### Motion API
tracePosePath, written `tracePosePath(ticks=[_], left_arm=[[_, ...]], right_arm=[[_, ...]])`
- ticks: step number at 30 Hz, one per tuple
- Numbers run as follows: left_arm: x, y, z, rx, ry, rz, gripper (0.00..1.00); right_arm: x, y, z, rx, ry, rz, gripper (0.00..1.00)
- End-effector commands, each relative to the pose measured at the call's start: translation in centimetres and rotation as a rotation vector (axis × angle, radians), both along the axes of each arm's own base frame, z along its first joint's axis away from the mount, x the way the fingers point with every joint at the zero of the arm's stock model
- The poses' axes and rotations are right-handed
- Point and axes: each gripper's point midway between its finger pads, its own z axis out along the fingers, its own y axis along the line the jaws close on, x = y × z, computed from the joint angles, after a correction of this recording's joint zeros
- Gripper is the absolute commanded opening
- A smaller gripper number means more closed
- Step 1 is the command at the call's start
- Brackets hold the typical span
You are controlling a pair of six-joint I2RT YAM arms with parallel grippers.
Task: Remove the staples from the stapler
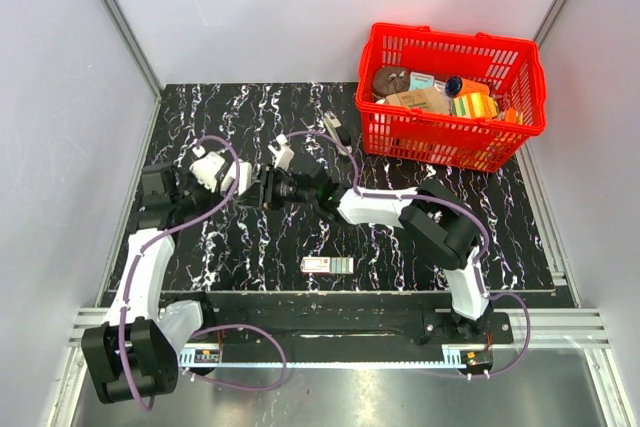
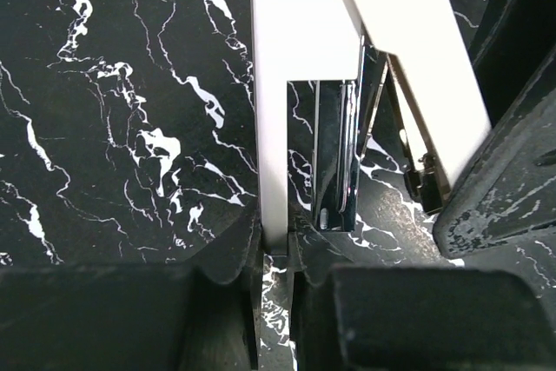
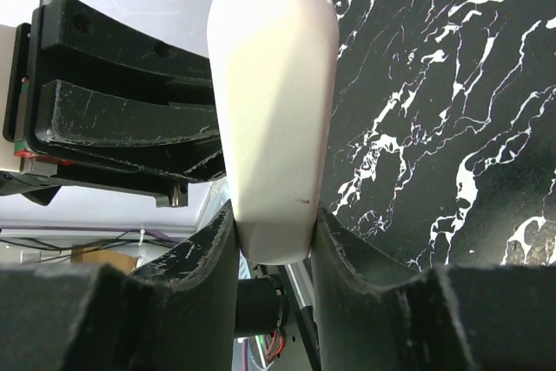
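The white stapler is spread open, and its shiny metal magazine shows between the two white arms. My left gripper is shut on the thin edge of one white arm. My right gripper is shut on the rounded end of the other white arm. In the top view both grippers meet nose to nose at the table's left middle, left gripper and right gripper, with a white part of the stapler sticking out just behind them. I cannot make out any staples.
A small flat red-and-green labelled box lies near the front edge. A red basket of assorted items stands at the back right. A small dark object lies left of the basket. The black marbled table top ends at grey walls.
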Motion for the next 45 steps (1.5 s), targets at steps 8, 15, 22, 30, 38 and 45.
tracePosePath(ticks=[8, 15, 22, 30, 38, 45], left_arm=[[1.4, 3.0, 0.3, 0.259, -0.196, -0.003, 0.0], [2.2, 5.2, 0.3, 0.45, -0.359, 0.01, 0.0], [2.6, 6.1, 1.0, 0.616, -0.478, -0.034, 0.0], [2.9, 6.6, 0.9, 0.721, -0.534, -0.069, 0.0], [2.6, 6.8, 0.3, 0.787, -0.576, -0.089, 0.0], [0.2, 2.7, -1.7, 0.544, -0.337, -0.215, 0.13]], right_arm=[[-1.6, -0.6, 3.5, 0.081, -0.074, 0.055, 0.0], [-2.8, -1.1, 1.2, 0.049, -0.085, 0.119, 0.0], [-3.4, -0.9, 0.3, 0.04, -0.122, 0.178, 0.0], [-3.6, -0.9, -0.4, 0.021, -0.136, 0.194, 0.0], [-3.7, -1.1, -1.0, 0.01, -0.133, 0.197, 0.0], [-2.7, -0.1, 1.1, 0.045, -0.154, 0.173, 0.0]])
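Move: The opened stapler is already pinched by both hands, the left on its base beside the magazine, the right on its cover. Its middle lies about 4 cm ahead and 3 cm right of the left gripper, some 4 cm ahead and 1 cm left of the right one. From the left gripper, the second stapler lies roughly 13 cm ahead and 21 cm right, the staple box about 15 cm back and 19 cm right, both some 12 cm below. Keep both grips shut on the stapler and spread its jaws. Draw the left gripper left, away from the cover, about 5 cm while sinking a little, rolling its left side up some 35 degrees and tipping its fingers up; let it ease forward midway. Lower the right gripper about 6 cm with the cover, also going back and slightly right, turning a little counter-clockwise. ##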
